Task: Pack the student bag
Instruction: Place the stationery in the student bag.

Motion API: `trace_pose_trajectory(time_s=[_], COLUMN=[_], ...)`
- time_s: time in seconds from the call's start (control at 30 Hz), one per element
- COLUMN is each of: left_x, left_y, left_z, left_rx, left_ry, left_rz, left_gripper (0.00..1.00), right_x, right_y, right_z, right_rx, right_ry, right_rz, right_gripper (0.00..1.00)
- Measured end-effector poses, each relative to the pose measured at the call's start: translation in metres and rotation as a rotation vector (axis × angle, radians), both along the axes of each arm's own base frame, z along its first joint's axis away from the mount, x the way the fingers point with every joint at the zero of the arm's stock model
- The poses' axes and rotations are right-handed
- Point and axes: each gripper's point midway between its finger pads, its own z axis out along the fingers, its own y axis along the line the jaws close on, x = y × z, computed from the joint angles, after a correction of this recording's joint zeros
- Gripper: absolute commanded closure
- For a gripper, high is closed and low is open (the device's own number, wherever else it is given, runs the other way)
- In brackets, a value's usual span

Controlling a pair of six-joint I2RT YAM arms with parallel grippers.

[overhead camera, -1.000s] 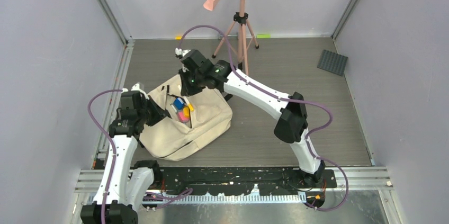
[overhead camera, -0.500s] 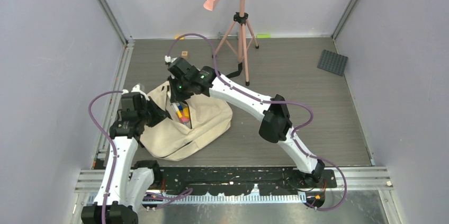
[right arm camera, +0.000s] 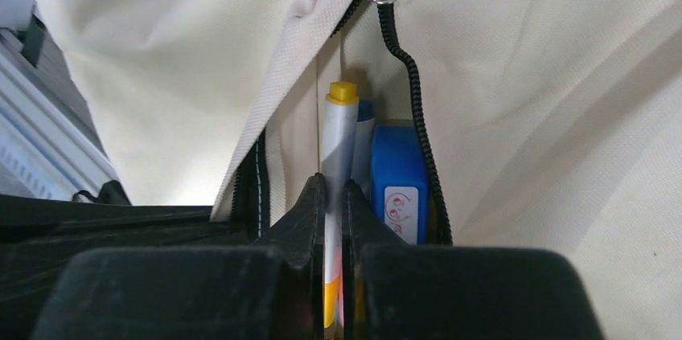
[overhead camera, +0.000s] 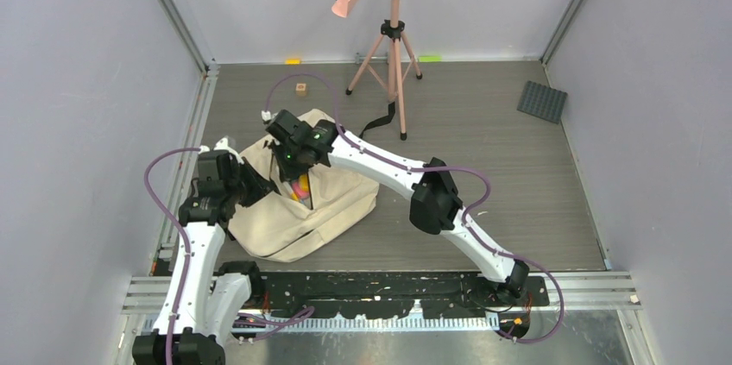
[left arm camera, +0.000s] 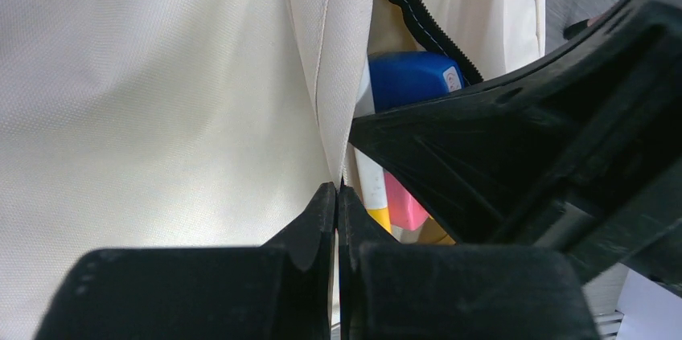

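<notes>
The student bag [overhead camera: 332, 201], a cream canvas backpack, lies on the floor between the arms with its black zip [right arm camera: 416, 99] open. My left gripper [left arm camera: 337, 189] is shut on a fold of the bag's cream fabric [left arm camera: 161, 75] at the edge of the opening. My right gripper [right arm camera: 332, 185] is shut on a white marker with a yellow cap [right arm camera: 339, 127], held inside the opening next to a blue block [right arm camera: 398, 175]. A pink item [left arm camera: 402, 207] lies beside them. In the top view the left gripper [overhead camera: 266, 190] and the right gripper [overhead camera: 293, 173] meet over the opening.
A pink tripod [overhead camera: 394, 46] stands at the back with a black strap trailing on the floor. A small wooden cube [overhead camera: 301, 88] lies behind the bag. A dark grey studded pad [overhead camera: 542, 102] sits at the back right. Walls close in both sides.
The right arm has swung left and down, carrying the marker into the bag's opening and covering the coloured items. The left arm has kept its hold and place.
</notes>
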Motion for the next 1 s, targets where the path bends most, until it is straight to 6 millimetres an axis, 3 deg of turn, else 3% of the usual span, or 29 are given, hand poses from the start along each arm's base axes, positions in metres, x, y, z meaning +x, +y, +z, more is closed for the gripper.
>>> trace_pose_trajectory(time_s=[0.03, 0.1, 0.17, 0.37, 0.5, 0.77, 0.9, 1.0], left_x=[0.0, 0.0, 0.0, 0.0, 0.001, 0.001, 0.002, 0.002], left_y=[0.0, 0.0, 0.0, 0.001, 0.001, 0.002, 0.002, 0.002], left_z=[0.0, -0.001, -0.001, -0.002, -0.002, -0.005, -0.006, -0.006], left_rx=[0.0, 0.0, 0.001, 0.004, 0.004, 0.005, 0.003, 0.004], left_ry=[0.001, 0.003, 0.006, 0.009, 0.01, 0.022, 0.027, 0.027], left_rz=[0.0, 0.0, 0.001, 0.004, 0.005, 0.007, 0.009, 0.009], left_gripper=[1.0, 1.0, 1.0, 1.0, 1.0, 1.0, 1.0, 1.0], right_x=[0.0, 0.001, 0.001, 0.0, -0.002, -0.002, 0.007, 0.009], right_y=[0.0, -0.001, -0.002, -0.007, -0.012, -0.036, -0.047, -0.053], right_z=[-0.003, -0.006, -0.007, -0.006, 0.018, 0.113, 0.123, 0.105], right_rx=[-0.007, -0.018, -0.024, -0.047, -0.033, 0.073, 0.055, -0.006], right_ry=[-0.001, -0.007, -0.016, -0.05, -0.091, -0.234, -0.285, -0.275], right_rz=[0.003, 0.012, 0.023, 0.065, 0.099, 0.122, 0.11, 0.122], right_gripper=[0.98, 0.81, 0.72, 0.53, 0.49, 0.46, 0.46, 0.47])
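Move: The right hand holds the yellow-capped marker in the bag's opening. The gap it is meant for, along the opening's left side, is about 3 cm below and 1 cm back. From this hand, the blue block is roughly 2 cm ahead and 1 cm right, the yellow one 1 cm back and 3 cm right, and the pink one 3 cm back and 2 cm right, all some 3–4 cm lower. From the left hand, that gap is about 2 cm ahead, 4 cm right and 3 cm below. Still pinching the yellow-capped marker, the right fingers ease it down about 1 cm into the gap beside the blocks, then open to half and let go. The empty hand climbs quickly out of the bag, some 13 cm, drifting about 5 cm right and tipping its fingers up some 15 degrees, then sinks back 2 cm. The left hand keeps its pinch on the opening's left edge, holding the flap aside. ##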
